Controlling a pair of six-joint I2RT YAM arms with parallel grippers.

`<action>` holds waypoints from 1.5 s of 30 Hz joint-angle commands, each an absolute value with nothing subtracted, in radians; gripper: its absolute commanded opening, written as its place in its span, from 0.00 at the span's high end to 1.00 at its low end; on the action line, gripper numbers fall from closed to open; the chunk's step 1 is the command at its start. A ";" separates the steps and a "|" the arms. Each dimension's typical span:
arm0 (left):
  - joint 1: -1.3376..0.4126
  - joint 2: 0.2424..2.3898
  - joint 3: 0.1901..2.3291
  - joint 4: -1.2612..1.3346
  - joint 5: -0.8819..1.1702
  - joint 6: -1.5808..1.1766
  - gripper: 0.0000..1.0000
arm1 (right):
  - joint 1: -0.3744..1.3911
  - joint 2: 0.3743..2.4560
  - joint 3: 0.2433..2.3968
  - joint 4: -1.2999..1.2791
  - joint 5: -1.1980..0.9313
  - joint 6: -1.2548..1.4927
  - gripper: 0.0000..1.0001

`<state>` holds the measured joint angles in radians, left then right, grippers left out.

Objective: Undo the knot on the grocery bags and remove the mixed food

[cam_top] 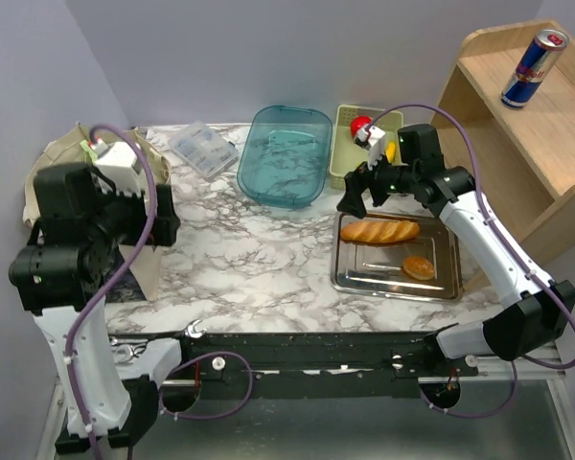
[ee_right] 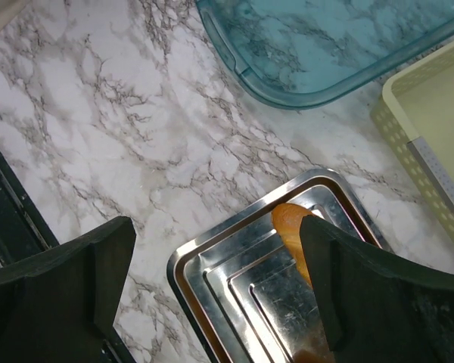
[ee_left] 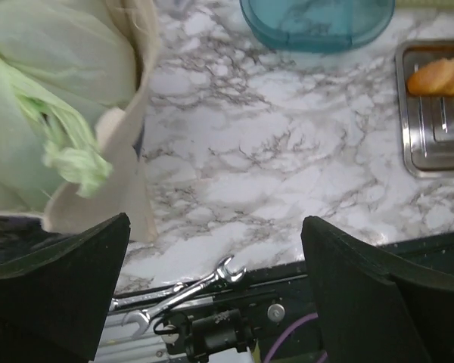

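The beige canvas tote (cam_top: 149, 261) stands at the table's left, mostly hidden under my left arm. Inside it sits the pale green bag (ee_left: 53, 83), its handles bunched into a knot (ee_left: 77, 162). No food shows in the bags. My left gripper (ee_left: 216, 253) hangs open to the right of the tote, above the table's near edge, with nothing between its fingers. My right gripper (ee_right: 219, 261) is open and empty over the left end of the metal tray (ee_right: 212, 287), beside the bread loaf (cam_top: 379, 231).
A teal tub (cam_top: 286, 153) and a clear plastic pack (cam_top: 203, 149) lie at the back. A yellow-green basket (cam_top: 350, 153) holds small red and yellow items. A bun (cam_top: 419, 267) lies on the tray. A can (cam_top: 535, 67) stands on the wooden shelf. Two wrenches (ee_left: 189, 291) lie on the front rail.
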<state>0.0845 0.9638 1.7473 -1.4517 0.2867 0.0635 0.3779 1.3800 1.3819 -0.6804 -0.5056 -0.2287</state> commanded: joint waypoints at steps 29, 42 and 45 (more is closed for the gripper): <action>0.521 1.736 1.832 -0.975 0.307 0.034 0.01 | 0.376 1.601 1.647 -0.809 -0.443 -0.229 0.00; 0.531 1.619 1.834 -0.975 0.336 0.109 1.00 | 0.376 1.574 1.623 -0.791 -0.437 -0.227 0.00; 0.535 1.588 1.912 -1.032 0.366 0.113 1.00 | 0.376 1.565 1.612 -0.789 -0.445 -0.226 0.00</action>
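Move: Inside the canvas bag, the knotted neck of the grocery bag lies about 22 cm ahead of the left hand, 20 cm to its left and 15 cm below. The canvas bag's middle is about level with it, some 8 cm lower; the bag's loose handle ends hang about 6 cm nearer and 6 cm right of the knot. The clear case lies roughly 42 cm straight ahead of the hand on the table. From the right hand the knot is some 55 cm left and 7 cm ahead, slightly lower. Swinging forward and left over the canvas bag, the left hand first rises about 7 cm, then sinks some 20 cm to the grocery bag's neck while turning about 30 degrees counter-clockwise and tipping down. Its wide-open fingers close and pinch the twisted plastic, and the hand then starts back up by 4 cm. The right hand, open and empty, eases forward about 4 cm. ##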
